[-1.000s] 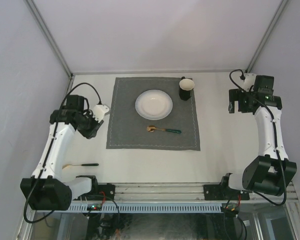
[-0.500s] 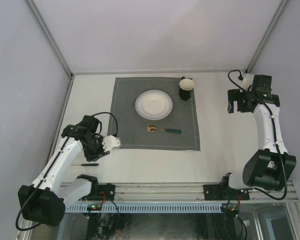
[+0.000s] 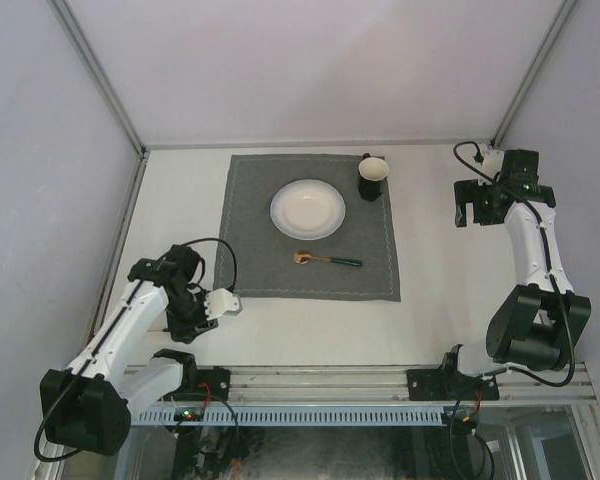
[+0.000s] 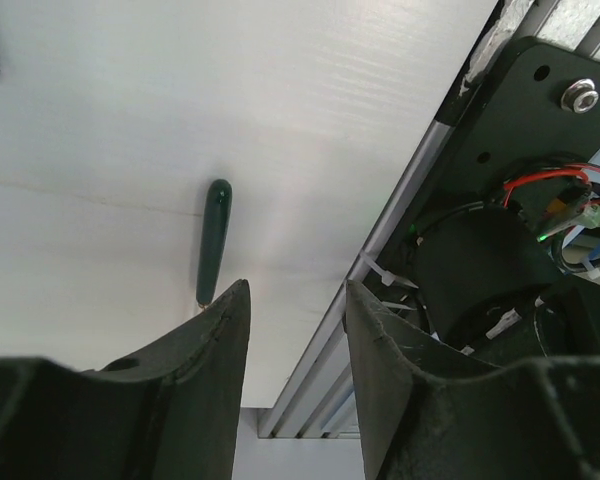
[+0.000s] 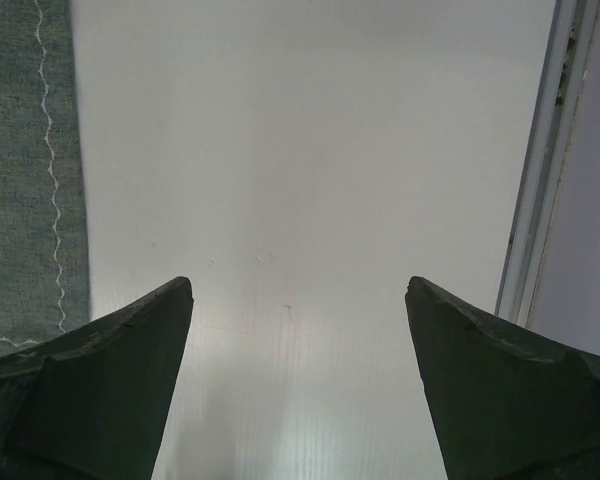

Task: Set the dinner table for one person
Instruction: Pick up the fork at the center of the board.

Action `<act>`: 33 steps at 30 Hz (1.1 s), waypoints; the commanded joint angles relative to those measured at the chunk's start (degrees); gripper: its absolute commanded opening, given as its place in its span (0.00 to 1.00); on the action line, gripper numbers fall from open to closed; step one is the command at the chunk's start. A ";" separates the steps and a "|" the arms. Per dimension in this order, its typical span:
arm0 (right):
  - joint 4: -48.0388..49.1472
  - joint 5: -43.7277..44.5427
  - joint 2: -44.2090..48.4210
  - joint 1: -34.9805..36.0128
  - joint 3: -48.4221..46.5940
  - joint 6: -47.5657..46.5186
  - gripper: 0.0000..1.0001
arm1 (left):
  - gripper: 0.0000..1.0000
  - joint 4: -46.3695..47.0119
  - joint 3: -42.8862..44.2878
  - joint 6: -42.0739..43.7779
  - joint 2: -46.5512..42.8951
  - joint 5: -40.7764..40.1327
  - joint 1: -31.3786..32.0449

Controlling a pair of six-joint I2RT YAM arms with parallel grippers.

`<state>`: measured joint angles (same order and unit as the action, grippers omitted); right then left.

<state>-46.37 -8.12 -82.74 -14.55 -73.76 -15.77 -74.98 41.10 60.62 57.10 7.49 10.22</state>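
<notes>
The dinner table point(image 3: 450, 300) is a wide off-white top. A grey mat point(image 3: 250, 260) on it carries a white plate point(image 3: 307, 208), a dark cup point(image 3: 372, 177) and a gold spoon with a green handle point(image 3: 327, 260). My left gripper point(image 3: 192, 326) hovers low at the table's near left edge, open, with nothing between its fingers point(image 4: 297, 290). A dark green utensil handle point(image 4: 216, 235) lies just beyond its left fingertip; the arm hides it in the top view. My right gripper point(image 3: 467, 212) is open point(image 5: 298, 285) over bare table to the right of the mat.
An aluminium rail point(image 4: 380, 260) and the left arm's black base with wiring point(image 4: 520, 230) lie close beside the left gripper. A rail and wall point(image 5: 540, 200) border the table to the right of the right gripper. The mat's stitched edge point(image 5: 40, 150) lies to its left.
The left arm swung from beside the mat's left edge back to the near left edge, over the dark-handled utensil, and its jaws widened. The right arm barely moved.
</notes>
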 commanded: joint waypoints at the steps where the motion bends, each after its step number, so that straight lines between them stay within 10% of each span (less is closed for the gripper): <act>1: 1.92 0.20 0.52 0.00 -0.15 -1.01 0.87 | 0.48 0.94 0.38 -2.11 0.98 2.02 3.70; 17: 1.38 1.48 0.83 -0.60 -0.12 -1.53 0.87 | 0.46 10.06 2.76 -4.93 14.40 4.41 14.37; 33: 1.83 2.23 -0.10 -1.01 -0.10 -1.82 0.87 | 0.44 15.92 -6.48 3.99 12.80 -3.54 2.98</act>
<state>-46.39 -6.55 -83.02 -15.40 -73.76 -16.86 -59.77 36.42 60.77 71.75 5.78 15.16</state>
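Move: The fork lies left to right on the table; its middle is about 3 cm ahead of the left gripper, some 9 cm to its left and 8 cm below, and its green handle ends almost level with the gripper sideways. From the same gripper, the placemat's near-left corner is roughly 14 cm ahead and 4 cm right, the spoon 28 cm ahead and 37 cm right. From the right gripper the fork is about 84 cm left, 20 cm back and 17 cm down. Bring the left gripper down about 5 cm in a loop to the fork's handle end: swing it some 5 cm right while easing forward 2 to 3 cm, then sink faster and sweep back left about 4 cm. Keep the fingers half open and pointing down, with only a slight clockwise turn that partly comes back; don't close yet. ##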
